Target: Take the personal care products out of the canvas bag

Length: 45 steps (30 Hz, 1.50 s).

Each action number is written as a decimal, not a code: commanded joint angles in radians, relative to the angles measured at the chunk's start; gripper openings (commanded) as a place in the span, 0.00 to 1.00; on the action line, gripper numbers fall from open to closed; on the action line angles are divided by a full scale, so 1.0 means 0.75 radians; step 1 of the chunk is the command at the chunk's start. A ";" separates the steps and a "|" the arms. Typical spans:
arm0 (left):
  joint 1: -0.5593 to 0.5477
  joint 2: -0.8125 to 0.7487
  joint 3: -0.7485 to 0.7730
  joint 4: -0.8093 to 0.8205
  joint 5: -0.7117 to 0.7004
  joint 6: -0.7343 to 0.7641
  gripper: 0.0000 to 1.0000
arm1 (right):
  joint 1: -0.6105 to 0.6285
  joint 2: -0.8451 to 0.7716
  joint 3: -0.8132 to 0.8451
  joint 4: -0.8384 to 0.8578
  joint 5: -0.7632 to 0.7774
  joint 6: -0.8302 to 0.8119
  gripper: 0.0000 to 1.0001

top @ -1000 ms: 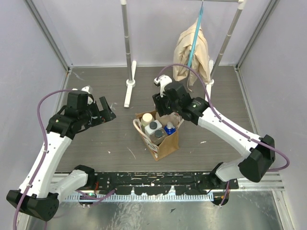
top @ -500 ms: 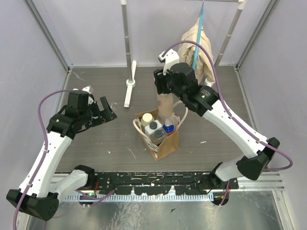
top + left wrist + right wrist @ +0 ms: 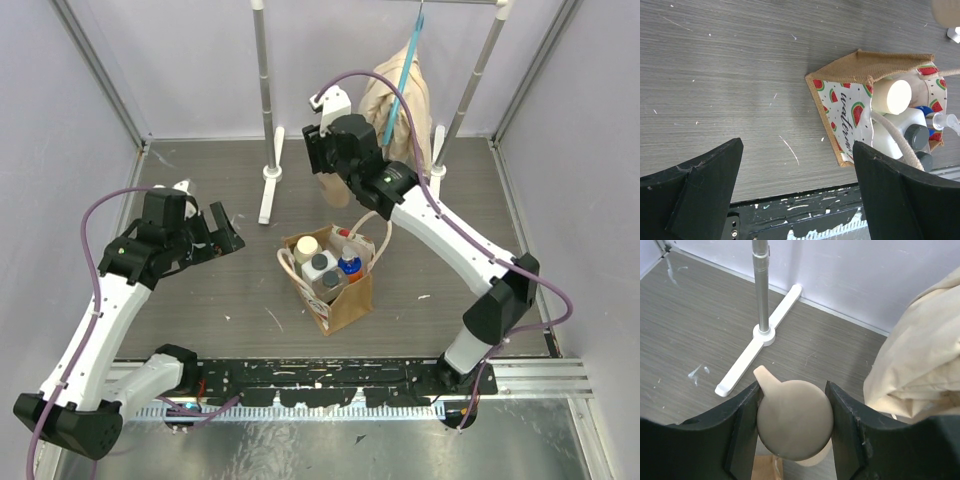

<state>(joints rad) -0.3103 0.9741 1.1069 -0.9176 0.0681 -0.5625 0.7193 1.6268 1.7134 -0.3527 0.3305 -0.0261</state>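
Note:
The canvas bag (image 3: 345, 295) stands upright mid-table, its watermelon-print lining (image 3: 847, 107) showing in the left wrist view. Inside it stand a cream-capped bottle (image 3: 307, 246) (image 3: 891, 96), a white bottle with a dark grey cap (image 3: 320, 265) (image 3: 916, 136) and a blue bottle (image 3: 350, 266). My right gripper (image 3: 330, 170) (image 3: 794, 422) is shut on the beige pump-top bottle (image 3: 334, 192) (image 3: 794, 427), which hangs in the air behind the bag, clear of its rim. My left gripper (image 3: 225, 235) (image 3: 797, 190) hovers open to the left of the bag, holding nothing.
A garment rack's white T-shaped foot (image 3: 270, 190) (image 3: 760, 340) lies just left of the lifted bottle. A beige cloth on a blue hanger (image 3: 400, 100) (image 3: 920, 365) hangs close on its right. A black rail (image 3: 330, 380) runs along the table's near edge.
My right gripper has risen out of the bag with the beige pump-top bottle and carried it back and to the left. The left arm has stayed where it was.

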 commanded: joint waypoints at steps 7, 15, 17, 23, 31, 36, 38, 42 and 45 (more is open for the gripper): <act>-0.003 -0.064 -0.023 0.000 -0.016 -0.015 0.99 | -0.039 0.089 -0.116 0.503 0.035 0.039 0.32; -0.005 -0.059 -0.048 -0.017 -0.017 -0.009 0.99 | -0.041 0.123 -0.283 0.547 0.127 0.184 0.32; -0.003 -0.061 -0.050 -0.018 -0.016 -0.010 0.99 | -0.039 0.106 -0.324 0.543 0.148 0.237 0.31; -0.004 -0.057 -0.045 -0.011 -0.010 -0.009 0.99 | -0.042 0.013 -0.426 0.501 0.179 0.336 0.31; -0.004 -0.046 -0.077 0.021 0.022 -0.022 0.99 | -0.042 -0.155 -0.562 0.379 0.294 0.357 0.33; -0.007 -0.037 -0.082 0.027 0.040 -0.032 0.99 | -0.041 -0.201 -0.565 0.258 0.348 0.390 0.82; -0.006 -0.045 -0.082 0.024 0.034 -0.031 0.99 | -0.040 -0.220 -0.571 0.241 0.356 0.386 0.99; -0.008 -0.057 -0.085 0.018 0.024 -0.031 0.99 | -0.032 -0.278 -0.579 0.190 0.344 0.380 1.00; -0.008 -0.058 -0.083 0.009 0.017 -0.031 0.99 | 0.034 -0.364 -0.588 0.147 0.396 0.329 1.00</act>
<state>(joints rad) -0.3122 0.9447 1.0565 -0.9188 0.0776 -0.5812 0.6937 1.4509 1.2602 -0.2199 0.5659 0.2455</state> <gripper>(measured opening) 0.987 0.998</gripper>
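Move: Just beyond the canvas bag's far right corner lies the table spot for the pump bottle already held by the right hand, roughly 6 cm to this hand's right, level with it in reach and about 31 cm below. The bag's middle stands some 20 cm back from the hand, straight behind; the white stand foot lies about 14 cm farther out and 16 cm left. From the left hand that spot is about 10 cm ahead and 35 cm right. Lowering the held pump bottle about 15 cm beyond the bag, with a slight forward reach, the right hand then brings it back and right, level and close to the table, about 5 cm each way. The hand swings some 20 degrees clockwise, opens its fingers wide to let go, and rises about 5 cm while easing farther right and back. ##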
